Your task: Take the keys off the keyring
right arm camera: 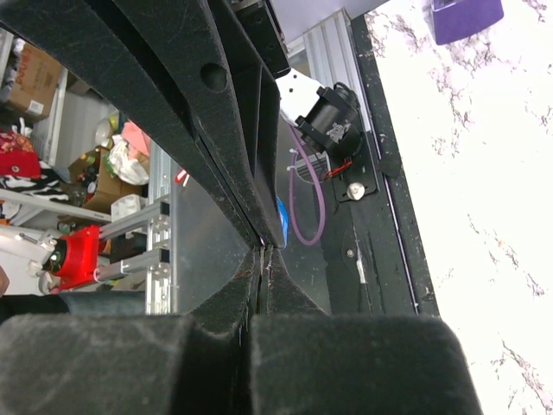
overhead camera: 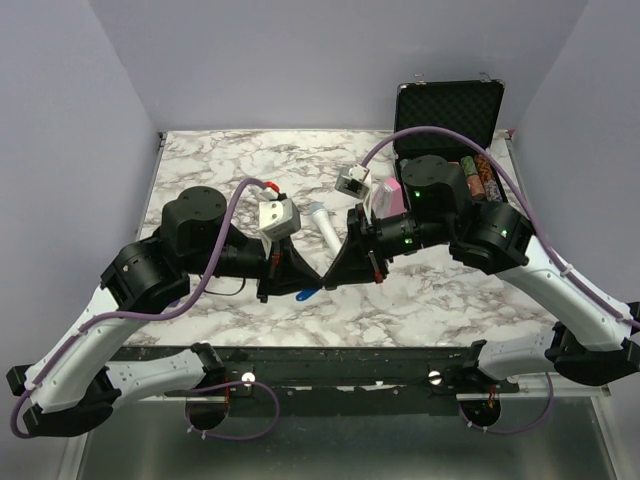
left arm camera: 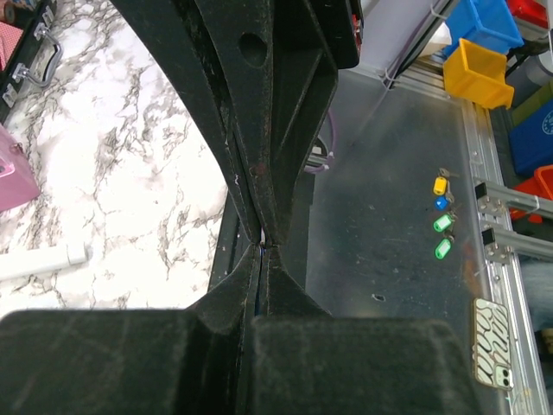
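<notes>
My left gripper (overhead camera: 318, 279) and right gripper (overhead camera: 333, 272) meet tip to tip above the near middle of the marble table (overhead camera: 200, 165). Both are shut. The key's blue head (overhead camera: 307, 294) sticks out just below the left fingers; in the right wrist view the key (right arm camera: 281, 212) shows as a blue edge beside those fingers. In the left wrist view a blue sliver lies between the shut fingers of the left gripper (left arm camera: 261, 251). A thin metal sliver, seemingly the keyring, is pinched in the right gripper (right arm camera: 262, 252); the rest of the ring is hidden.
A white microphone (overhead camera: 325, 228) lies just behind the grippers, with a pink box (overhead camera: 388, 197) further back. An open black case (overhead camera: 450, 105) stands at the back right. The table's near edge lies right below the grippers.
</notes>
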`<action>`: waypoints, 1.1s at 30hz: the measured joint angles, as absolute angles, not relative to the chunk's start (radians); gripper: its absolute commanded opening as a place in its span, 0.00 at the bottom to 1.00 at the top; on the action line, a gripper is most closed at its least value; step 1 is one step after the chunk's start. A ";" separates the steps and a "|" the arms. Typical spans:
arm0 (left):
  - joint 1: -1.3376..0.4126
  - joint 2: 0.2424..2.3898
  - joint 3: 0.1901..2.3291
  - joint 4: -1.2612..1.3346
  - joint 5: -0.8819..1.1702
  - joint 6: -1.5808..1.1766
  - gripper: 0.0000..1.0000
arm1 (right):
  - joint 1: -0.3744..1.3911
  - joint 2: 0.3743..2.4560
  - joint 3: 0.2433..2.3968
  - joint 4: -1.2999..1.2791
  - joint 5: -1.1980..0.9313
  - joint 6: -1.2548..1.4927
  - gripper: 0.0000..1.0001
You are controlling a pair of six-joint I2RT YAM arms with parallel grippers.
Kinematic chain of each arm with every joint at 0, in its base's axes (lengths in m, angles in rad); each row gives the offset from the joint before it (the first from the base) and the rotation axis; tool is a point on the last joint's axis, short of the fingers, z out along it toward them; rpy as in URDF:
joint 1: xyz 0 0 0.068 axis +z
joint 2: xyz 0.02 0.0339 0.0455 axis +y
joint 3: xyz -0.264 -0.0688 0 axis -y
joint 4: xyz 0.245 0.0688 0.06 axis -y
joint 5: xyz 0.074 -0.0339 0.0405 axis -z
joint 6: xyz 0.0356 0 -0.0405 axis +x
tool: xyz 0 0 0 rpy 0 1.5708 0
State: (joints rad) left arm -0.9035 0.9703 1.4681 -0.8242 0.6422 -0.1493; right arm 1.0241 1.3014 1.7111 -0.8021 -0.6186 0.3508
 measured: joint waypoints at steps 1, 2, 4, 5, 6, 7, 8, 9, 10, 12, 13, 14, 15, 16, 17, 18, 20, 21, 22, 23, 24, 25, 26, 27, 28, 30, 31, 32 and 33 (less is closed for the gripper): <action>-0.904 0.969 1.467 -0.823 0.642 -0.152 0.01 | 1.024 1.301 1.710 -0.796 -0.619 0.354 0.01; -0.904 0.967 1.468 -0.823 0.640 -0.154 0.09 | 1.024 1.300 1.707 -0.789 -0.619 0.358 0.01; -0.904 0.965 1.470 -0.824 0.634 -0.162 0.21 | 1.024 1.299 1.702 -0.775 -0.620 0.365 0.01; -0.904 0.965 1.473 -0.826 0.627 -0.167 0.29 | 1.024 1.298 1.701 -0.764 -0.620 0.368 0.01; -0.904 0.965 1.475 -0.831 0.619 -0.172 0.35 | 1.024 1.298 1.700 -0.738 -0.619 0.375 0.01; -0.907 0.966 1.475 -0.838 0.612 -0.176 0.36 | 1.023 1.298 1.700 -0.682 -0.619 0.383 0.01; -0.912 0.970 1.474 -0.855 0.603 -0.181 0.39 | 1.024 1.298 1.701 -0.618 -0.619 0.392 0.01; -0.917 0.976 1.472 -0.869 0.593 -0.184 0.39 | 1.024 1.295 1.702 -0.567 -0.620 0.396 0.01; -0.918 0.979 1.472 -0.880 0.582 -0.188 0.39 | 1.024 1.290 1.704 -0.527 -0.620 0.401 0.01; -0.918 0.997 1.472 -0.891 0.547 -0.194 0.37 | 1.024 1.280 1.706 -0.467 -0.620 0.407 0.01; -0.916 1.001 1.472 -0.895 0.530 -0.197 0.35 | 1.024 1.276 1.707 -0.444 -0.620 0.410 0.01; -0.915 1.000 1.472 -0.897 0.512 -0.203 0.34 | 1.024 1.272 1.707 -0.426 -0.620 0.411 0.01; -0.912 0.998 1.472 -0.898 0.503 -0.204 0.34 | 1.024 1.270 1.707 -0.411 -0.620 0.414 0.01; -0.910 0.993 1.472 -0.897 0.485 -0.208 0.33 | 1.024 1.269 1.707 -0.402 -0.620 0.416 0.01; -0.907 0.985 1.472 -0.896 0.459 -0.212 0.33 | 1.024 1.268 1.707 -0.393 -0.620 0.418 0.01; -0.903 0.979 1.471 -0.894 0.435 -0.216 0.34 | 1.024 1.268 1.707 -0.388 -0.619 0.419 0.01; -0.892 0.962 1.462 -0.879 0.385 -0.229 0.39 | 1.024 1.268 1.706 -0.382 -0.619 0.419 0.01; -0.886 0.951 1.451 -0.870 0.358 -0.238 0.45 | 1.024 1.267 1.705 -0.379 -0.618 0.419 0.01; -0.878 0.939 1.434 -0.856 0.328 -0.249 0.50 | 1.024 1.266 1.701 -0.374 -0.614 0.419 0.01; -0.867 0.920 1.402 -0.844 0.294 -0.270 0.56 | 1.024 1.262 1.695 -0.371 -0.607 0.419 0.01; -0.862 0.912 1.385 -0.844 0.275 -0.280 0.62 | 1.024 1.257 1.686 -0.368 -0.597 0.419 0.01; -0.855 0.900 1.362 -0.838 0.251 -0.301 0.65 | 1.024 1.251 1.678 -0.367 -0.586 0.419 0.01; -0.850 0.891 1.340 -0.833 0.230 -0.319 0.67 | 1.024 1.248 1.666 -0.367 -0.568 0.419 0.01; -0.848 0.885 1.321 -0.831 0.212 -0.336 0.70 | 1.024 1.240 1.660 -0.368 -0.557 0.419 0.01; -0.847 0.880 1.304 -0.832 0.197 -0.352 0.72 | 1.024 1.235 1.652 -0.367 -0.540 0.419 0.01; -0.846 0.868 1.251 -0.831 0.170 -0.395 0.74 | 1.024 1.226 1.633 -0.368 -0.508 0.423 0.01; -0.846 0.864 1.230 -0.835 0.163 -0.412 0.74 | 1.024 1.223 1.623 -0.368 -0.492 0.427 0.01; -0.846 0.857 1.196 -0.832 0.156 -0.434 0.77 | 1.024 1.221 1.613 -0.368 -0.475 0.430 0.01; -0.846 0.852 1.171 -0.828 0.153 -0.445 0.78 | 1.024 1.221 1.603 -0.369 -0.456 0.432 0.01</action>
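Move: Beneath the two shut grippers, whose tips meet in mid-air, the keyring's blue tag hangs roughly 2 cm to the left of the left hand's point and 2 cm lower; from the right hand it is about 3 cm left and 2 cm down. Some 40 cm below the left hand runs the black front rail, about 2 cm back. The white tube lies on the table about 28 cm ahead and 2 cm right, also some 40 cm down. Opening wide, the left hand lets go of the keyring, then swings forward about 7 cm and sinks about 10 cm, drifting left, its tips turning some 35 degrees counter-clockwise and dipping. Freed of it, the right hand, fingers still shut, springs up about 9 cm with its tips tilting up some 20 degrees, then eases forward and a little down. ##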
